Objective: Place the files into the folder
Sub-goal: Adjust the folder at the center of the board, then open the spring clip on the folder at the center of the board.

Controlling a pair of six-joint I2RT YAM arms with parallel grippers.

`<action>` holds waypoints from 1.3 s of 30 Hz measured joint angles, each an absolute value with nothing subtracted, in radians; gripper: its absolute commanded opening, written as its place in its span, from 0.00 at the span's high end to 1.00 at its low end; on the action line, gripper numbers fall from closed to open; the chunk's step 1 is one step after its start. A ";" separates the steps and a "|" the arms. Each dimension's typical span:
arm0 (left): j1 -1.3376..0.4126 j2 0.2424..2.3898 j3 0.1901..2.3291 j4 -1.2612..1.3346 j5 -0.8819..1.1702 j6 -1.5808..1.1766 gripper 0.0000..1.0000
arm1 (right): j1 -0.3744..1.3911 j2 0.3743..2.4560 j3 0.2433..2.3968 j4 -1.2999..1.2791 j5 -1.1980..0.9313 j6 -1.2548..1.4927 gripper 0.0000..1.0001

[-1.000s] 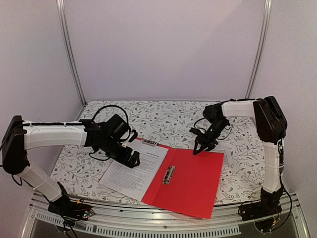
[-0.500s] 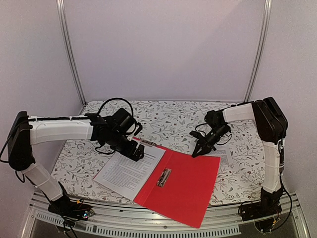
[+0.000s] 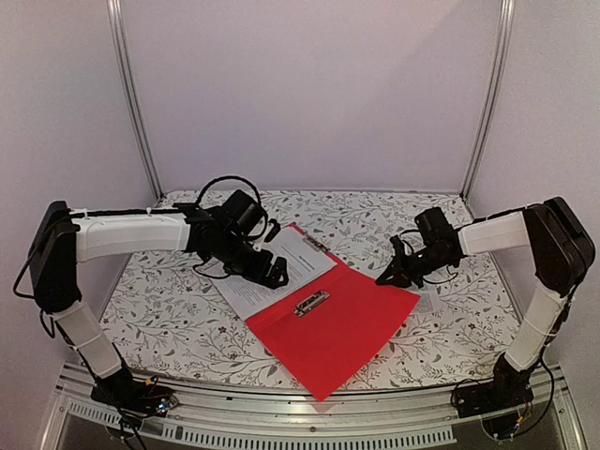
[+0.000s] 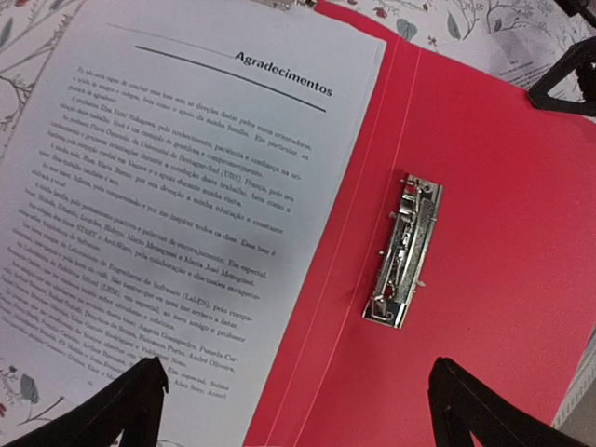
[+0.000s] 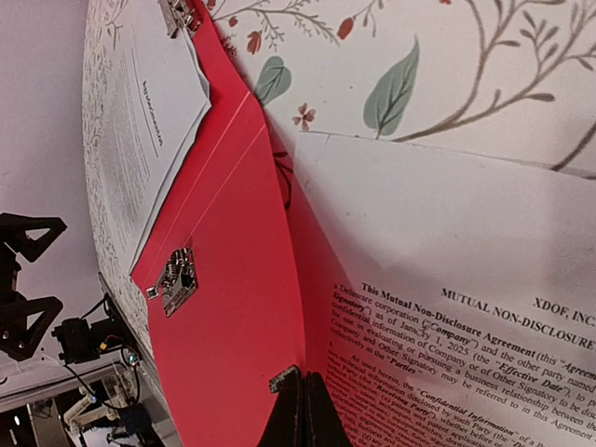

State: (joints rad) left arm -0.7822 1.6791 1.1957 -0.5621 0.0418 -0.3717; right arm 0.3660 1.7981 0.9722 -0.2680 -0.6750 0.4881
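Note:
The red folder (image 3: pixel 347 323) lies open on the floral table, its metal clip (image 4: pixel 405 251) on the inner right cover. One printed sheet of the files (image 4: pixel 168 186) rests on the left cover. My left gripper (image 4: pixel 307 424) hovers open just above the spine, touching nothing. A second sheet (image 5: pixel 466 279) lies on the table, partly under the folder's right cover (image 5: pixel 233 279). My right gripper (image 5: pixel 303 405) is shut on that cover's far edge, which is lifted a little off the sheet. In the top view the right gripper (image 3: pixel 386 278) sits partway along the right cover's far edge.
A small silver clip (image 5: pixel 182 14) sits at the top edge of the left sheet. The floral tablecloth (image 3: pixel 375 225) runs to pale walls at the back and sides, with metal posts (image 3: pixel 487 94) in the corners. An aluminium rail (image 3: pixel 281 412) lines the near edge.
The right gripper shut on the folder's edge and moved right and back. The folder turned and slid away from the near edge. The left arm went back with it, still open.

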 measured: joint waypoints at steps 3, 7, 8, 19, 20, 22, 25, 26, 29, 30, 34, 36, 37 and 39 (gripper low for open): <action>-0.754 1.725 1.195 -0.530 0.153 -0.408 0.00 | 0.366 1.723 0.845 -0.143 -0.598 0.590 1.00; -0.729 1.768 1.190 -0.499 0.238 -0.448 0.02 | 0.397 1.631 0.719 -0.038 -0.485 0.690 1.00; -0.727 1.776 1.190 -0.492 0.247 -0.459 0.03 | 0.414 1.609 0.696 -0.018 -0.452 0.712 1.00; -0.724 1.797 1.153 -0.375 0.267 -0.572 0.05 | 0.671 1.425 0.529 0.120 -0.096 0.849 0.21; -0.724 1.797 1.139 -0.358 0.266 -0.585 0.05 | 0.690 1.406 0.522 0.122 -0.062 0.848 0.16; -0.722 1.796 1.109 -0.329 0.265 -0.609 0.06 | 0.719 1.367 0.515 0.129 -0.010 0.845 0.05; -0.721 1.796 1.073 -0.295 0.265 -0.633 0.08 | 0.743 1.318 0.513 0.139 0.040 0.834 0.01; -0.722 1.796 1.067 -0.288 0.265 -0.638 0.11 | 0.746 1.302 0.513 0.141 0.052 0.823 0.01; -0.726 1.796 1.065 -0.266 0.264 -0.656 0.22 | 0.746 1.271 0.513 0.139 0.073 0.791 0.01; -0.727 1.796 1.068 -0.259 0.267 -0.658 0.24 | 0.746 1.266 0.516 0.132 0.076 0.776 0.01; -0.734 1.814 1.092 -0.240 0.274 -0.677 0.39 | 0.746 1.264 0.570 0.072 0.081 0.698 0.01; -0.737 1.829 1.101 -0.234 0.276 -0.687 0.47 | 0.746 1.265 0.605 0.055 0.081 0.659 0.01; -0.738 1.842 1.107 -0.233 0.278 -0.686 0.50 | 0.746 1.265 0.619 0.051 0.081 0.641 0.01; -0.739 1.865 1.114 -0.228 0.281 -0.696 0.54 | 0.746 1.267 0.639 0.051 0.081 0.607 0.01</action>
State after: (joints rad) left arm -0.7387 1.8652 1.1145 -0.2283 0.2806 -0.6964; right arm 0.7464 1.2671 0.6388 0.0505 0.0814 0.6071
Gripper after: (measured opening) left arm 0.522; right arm 0.988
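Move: The left hand, open, is over the folder beside its spine: the middle clip is roughly 8 cm to the right, 2 cm ahead and 7 cm below. The paper sheet's middle is about 9 cm ahead and 1 cm left, the top clip some 18 cm ahead and 9 cm right. The right hand already pinches the folder's right-hand edge, with the middle clip about 15 cm to its left and 3 cm back, and the folder's right corner 8 cm right and 2 cm back. Backwards, starting with a short swing to its right, the right hand drags the folder's pinched edge about 5 cm, then opens wide, lets go and rises some 9 cm, its fingers swinging up to point more forward. The left hand sinks about 6 cm and shifts 4 cm right to the near end of the middle clip, tilting and closing to about half. ##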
